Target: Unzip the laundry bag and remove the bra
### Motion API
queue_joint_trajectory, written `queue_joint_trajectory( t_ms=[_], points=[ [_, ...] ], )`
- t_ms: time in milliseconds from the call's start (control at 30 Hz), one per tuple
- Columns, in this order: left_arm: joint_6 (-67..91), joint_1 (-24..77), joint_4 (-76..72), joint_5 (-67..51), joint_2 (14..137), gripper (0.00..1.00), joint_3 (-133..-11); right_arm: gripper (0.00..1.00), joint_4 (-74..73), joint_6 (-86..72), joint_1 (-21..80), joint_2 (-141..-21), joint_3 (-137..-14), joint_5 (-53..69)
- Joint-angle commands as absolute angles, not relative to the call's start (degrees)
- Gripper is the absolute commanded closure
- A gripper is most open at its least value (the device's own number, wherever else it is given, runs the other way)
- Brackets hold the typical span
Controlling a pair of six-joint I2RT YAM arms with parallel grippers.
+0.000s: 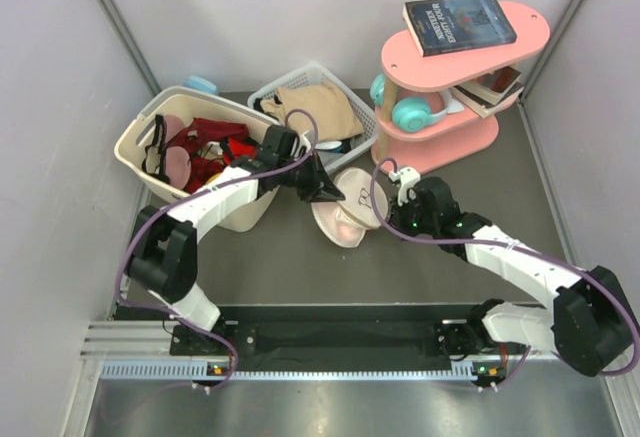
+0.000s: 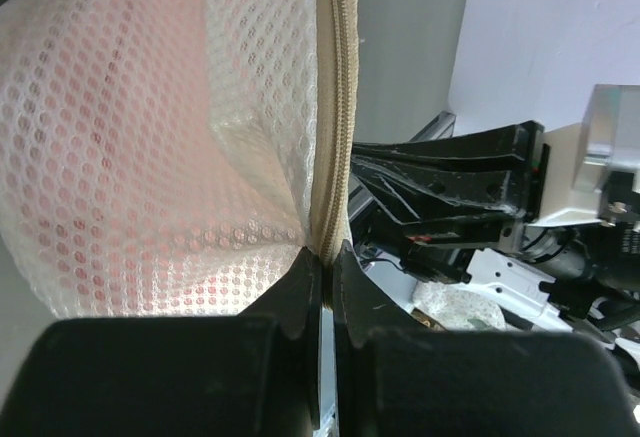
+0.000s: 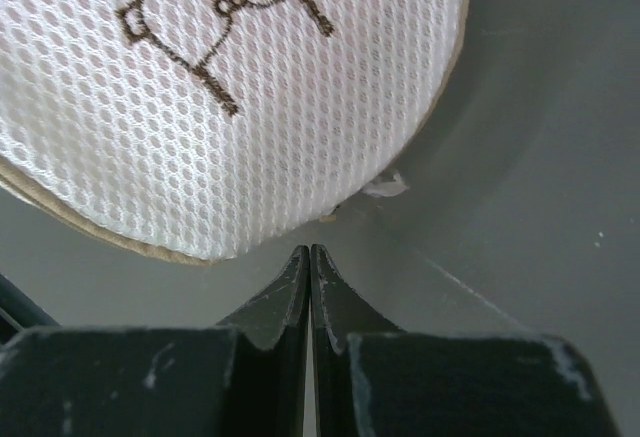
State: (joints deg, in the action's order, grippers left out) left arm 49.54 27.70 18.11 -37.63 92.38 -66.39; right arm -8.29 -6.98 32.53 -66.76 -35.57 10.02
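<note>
The laundry bag (image 1: 345,219) lies mid-table, cream-pink, with its brown logo (image 1: 357,197) facing up. My left gripper (image 1: 325,192) is shut on the bag's zip rim; in the left wrist view the gripper (image 2: 327,257) pinches the tan zip band (image 2: 335,107). Pink of the bra (image 2: 130,107) shows through the white mesh there. My right gripper (image 1: 392,219) is shut and empty at the bag's right edge. In the right wrist view this gripper (image 3: 309,252) sits just short of the mesh dome (image 3: 250,107), near a small white tag (image 3: 385,187).
A cream plastic basket (image 1: 140,142) with red garments (image 1: 210,142) stands at the left. A white wire basket (image 1: 262,92) holds tan cloth (image 1: 320,107) behind the bag. A pink shelf (image 1: 450,142) with a book (image 1: 458,22) and teal headphones (image 1: 410,112) stands back right.
</note>
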Motion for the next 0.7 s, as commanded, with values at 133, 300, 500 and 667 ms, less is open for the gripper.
queue_joint_trajectory(
  t_ms=[133,300,500,667],
  points=[
    [52.9,26.4,13.6,-45.5,93.4,1.00,-71.9,0.85,-9.0,-10.0,33.2,-62.8,-35.9,4.7],
    [53.3,26.0,14.7,-47.2,92.6,1.00,-72.5,0.70,-7.7,-9.5,33.2,-60.4,-34.6,4.1],
    [56.4,25.9,13.2,-48.9,91.5,1.00,-72.0,0.52,-5.1,-9.0,33.2,-55.8,-33.3,1.7],
    [59.3,25.8,9.6,-49.7,90.5,1.00,-71.2,0.50,-3.6,-8.3,33.2,-56.1,-33.3,2.9]
  ],
)
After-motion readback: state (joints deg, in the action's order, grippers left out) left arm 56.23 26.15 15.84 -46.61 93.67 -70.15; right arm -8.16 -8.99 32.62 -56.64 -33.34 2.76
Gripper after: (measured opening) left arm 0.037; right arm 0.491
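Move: My left fingers already pinch the zipper band of the laundry bag; the zipper pull lies some 9 cm to their right, 5 cm back and 4 cm lower. From my right fingertips, shut and empty, the pull is about 2 cm ahead, neither left nor right and roughly level. The bag's middle is 4 cm ahead of the right hand, 6 cm left and 2 cm higher; the pink shelf's base is 18 cm ahead, 11 cm right and 6 cm lower. I open my empty right fingers to about half beside the zipper pull, first easing right about 1 cm, then rising about 3.5 cm and drifting a little farther right, with the fingertips tipping up slightly. Alongside, my left hand keeps its pinch on the zipper band and raises the bag about 4 cm, rolling gently so the fingers point a bit more steeply down. ##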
